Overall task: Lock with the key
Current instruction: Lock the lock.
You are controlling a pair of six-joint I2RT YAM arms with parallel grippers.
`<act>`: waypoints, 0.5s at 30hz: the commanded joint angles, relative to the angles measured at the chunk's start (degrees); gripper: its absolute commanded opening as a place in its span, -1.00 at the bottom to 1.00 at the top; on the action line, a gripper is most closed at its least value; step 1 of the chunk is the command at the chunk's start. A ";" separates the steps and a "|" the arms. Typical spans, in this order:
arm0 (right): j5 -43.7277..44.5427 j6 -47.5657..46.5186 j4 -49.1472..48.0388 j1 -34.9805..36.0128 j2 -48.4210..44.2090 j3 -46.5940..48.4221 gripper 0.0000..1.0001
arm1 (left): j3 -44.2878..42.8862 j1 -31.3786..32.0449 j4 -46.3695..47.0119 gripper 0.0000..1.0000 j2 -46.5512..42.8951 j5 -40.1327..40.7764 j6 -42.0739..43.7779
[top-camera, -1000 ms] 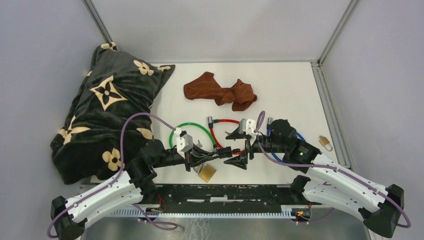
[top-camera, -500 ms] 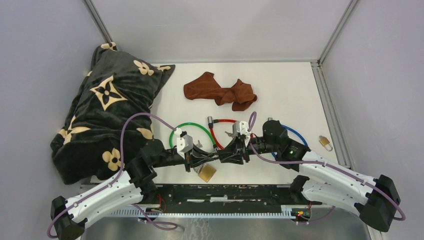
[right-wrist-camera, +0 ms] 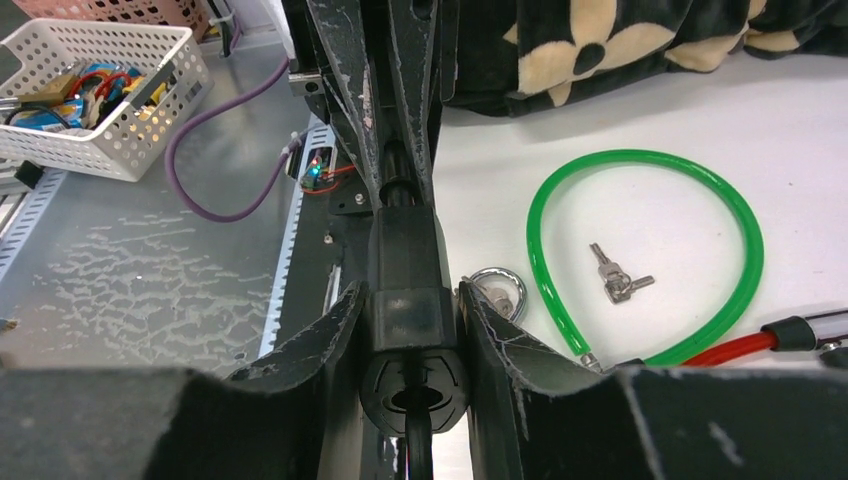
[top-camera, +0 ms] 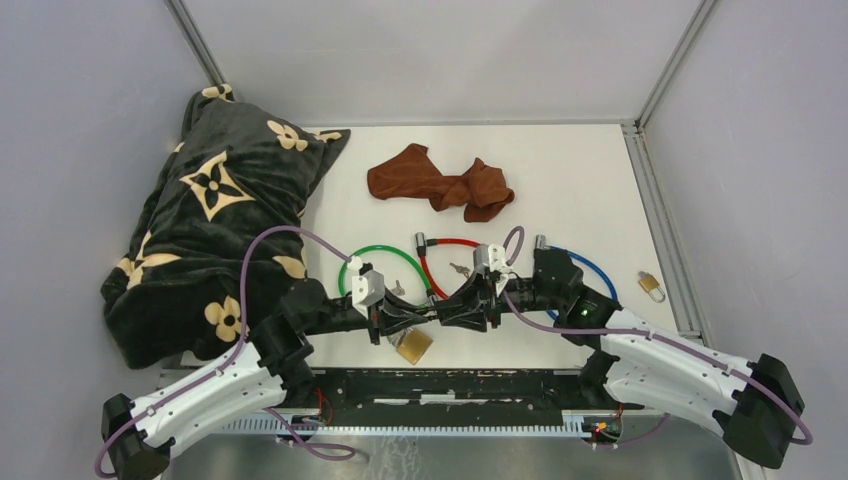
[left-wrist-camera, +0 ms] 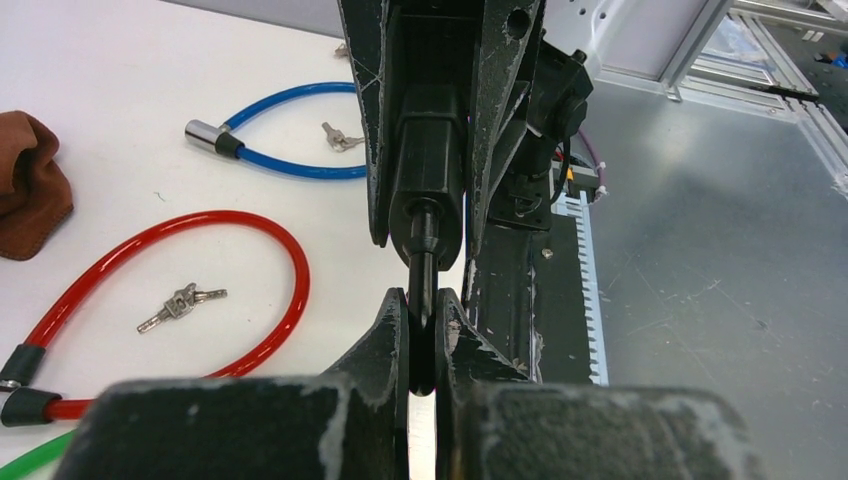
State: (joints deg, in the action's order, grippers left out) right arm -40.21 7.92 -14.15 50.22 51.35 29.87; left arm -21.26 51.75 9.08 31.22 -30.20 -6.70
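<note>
A black cable lock hangs between my two grippers at the table's near middle. My left gripper [top-camera: 436, 310] [left-wrist-camera: 422, 300] is shut on the lock's thin black cable end [left-wrist-camera: 423, 268]. My right gripper [top-camera: 462, 308] [right-wrist-camera: 410, 295] faces it, its fingers pressed on both sides of the black lock body [left-wrist-camera: 428, 160] [right-wrist-camera: 405, 262]. No key is in either gripper. One small key bunch [left-wrist-camera: 180, 303] lies inside the red cable loop [left-wrist-camera: 250, 250], another key bunch [right-wrist-camera: 617, 277] inside the green loop [right-wrist-camera: 740, 230], and a third key bunch [left-wrist-camera: 340, 138] by the blue cable [left-wrist-camera: 290, 165].
A brass padlock [top-camera: 413, 345] lies just under the left gripper, and another brass padlock [top-camera: 651, 286] sits at the right edge. A brown cloth [top-camera: 440, 185] lies further back, and a black flowered blanket [top-camera: 215, 220] fills the left side. A white basket [right-wrist-camera: 95, 95] stands off the table.
My right gripper has closed from wide open onto the black lock body. The left arm has stayed put.
</note>
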 commanded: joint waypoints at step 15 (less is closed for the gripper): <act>2.55 2.25 -7.69 -0.12 -6.01 -0.07 -1.00 | 0.47 -5.33 4.74 0.11 -5.10 -1.13 -7.71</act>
State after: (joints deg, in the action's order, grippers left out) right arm -37.80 8.84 -14.94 50.15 47.07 28.47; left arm -21.74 46.94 11.07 26.44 -31.81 -10.92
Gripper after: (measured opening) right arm 0.389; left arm 0.544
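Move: The left fingers are shut on the shackle of the black lock, whose middle lies about 4 cm to the right, level in height. The right hand grips the lock's body, its middle only about 1 cm to that hand's left. From the left hand, the brass padlock lies some 15 cm below, 2 cm back and 4 cm left; the keys inside the red cable are about 12 cm ahead and 6 cm right. Left fingers open off the shackle, the hand rising about 3 cm and easing left; right keeps gripping the lock. ##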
